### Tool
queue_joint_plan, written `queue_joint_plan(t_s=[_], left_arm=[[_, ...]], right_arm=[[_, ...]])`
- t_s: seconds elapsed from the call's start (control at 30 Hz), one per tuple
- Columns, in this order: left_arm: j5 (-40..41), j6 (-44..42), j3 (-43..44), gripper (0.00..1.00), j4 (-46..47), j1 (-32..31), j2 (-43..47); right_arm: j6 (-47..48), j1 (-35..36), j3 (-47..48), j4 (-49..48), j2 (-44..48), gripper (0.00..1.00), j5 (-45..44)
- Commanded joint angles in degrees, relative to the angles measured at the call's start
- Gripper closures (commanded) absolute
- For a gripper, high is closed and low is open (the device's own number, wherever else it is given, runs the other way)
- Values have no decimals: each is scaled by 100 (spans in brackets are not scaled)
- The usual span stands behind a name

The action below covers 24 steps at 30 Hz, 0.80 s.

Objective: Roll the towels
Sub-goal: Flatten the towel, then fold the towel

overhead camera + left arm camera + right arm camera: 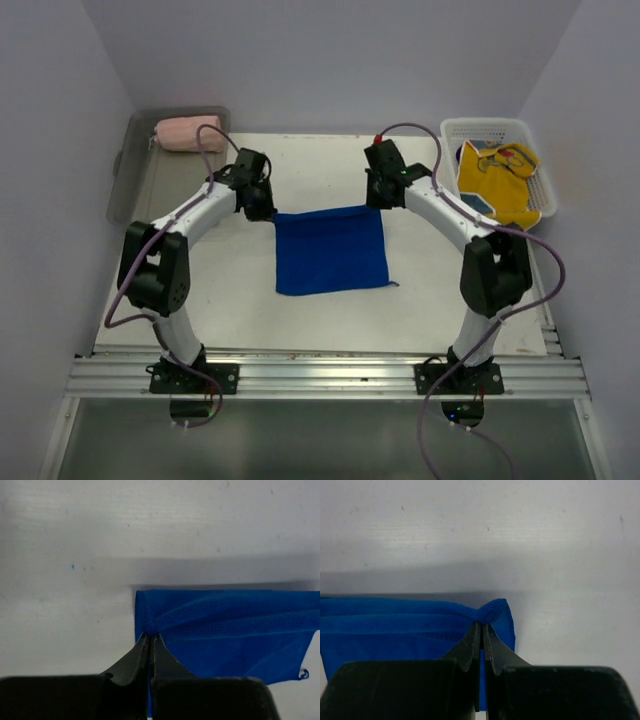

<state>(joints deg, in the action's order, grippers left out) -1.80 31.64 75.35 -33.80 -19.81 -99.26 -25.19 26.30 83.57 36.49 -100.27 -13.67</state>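
A royal blue towel (331,250) lies spread on the white table. My left gripper (262,208) is shut on its far left corner, and the left wrist view shows the blue towel (225,630) pinched at my left gripper (151,636). My right gripper (380,198) is shut on the far right corner, where the blue towel (395,625) bunches at my right gripper (482,626). A salmon pink towel (188,134) lies rolled in the grey tray (140,185). A yellow towel (505,180) with red marks lies in the white basket (490,128).
The grey tray stands at the back left and the white mesh basket at the back right. Something dark blue (468,152) shows under the yellow towel in the basket. A metal rail (330,375) runs along the near table edge by the arm bases.
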Motion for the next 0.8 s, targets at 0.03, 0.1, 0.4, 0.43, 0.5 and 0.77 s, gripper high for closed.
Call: queue_joint_plan(t_s=[0.03,0.1,0.4,0.43,0.5,0.77], left_arm=[[207,-263,857,100,366,452,-637],[207,-229,1077,100,374,566,-857],[-109,-316,1237,100,190,637,-894],[-188,-307,1158,100,164,637,-806],[-285,-290,842,100,111,628,-507],[-602,-282,-696,100,198,426,494]], right_arm=[[568,-187,1124,-248,-730,100,-75],[576,-240,1345,-248,-1073,100,-30],[472,-275,1462,-63,-1207,100,84],[436,-284,1121,-89,-1084,100,110],[340,-284,707,-220,-838,100,224],[24,-301,-990,-643,191,100,629]])
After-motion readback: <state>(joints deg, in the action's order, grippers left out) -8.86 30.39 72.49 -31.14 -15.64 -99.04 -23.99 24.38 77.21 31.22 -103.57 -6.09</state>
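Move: Both shut grippers already hold the blue towel by its far corners, hanging towards the table. Its middle is some 8 cm back, 11 cm right and 5 cm below the left hand, and about 9 cm back, 9 cm left and 8 cm below the right. Its curled near corner lies 16 cm back and 4 cm right of the right hand; the white basket is 11 cm ahead and 27 cm right, the grey tray 17 cm ahead and 22 cm left of the left hand. Keeping their pinch on the blue towel's far corners, both hands swing forward together about 7 cm, away from its near edge, then reverse at once and draw the held edge back over the lower layer to about where they began. The left stays nearly level with only a slight dip, while the right sinks some 5 cm, mostly on the way back, its fingers tipping slightly down. ##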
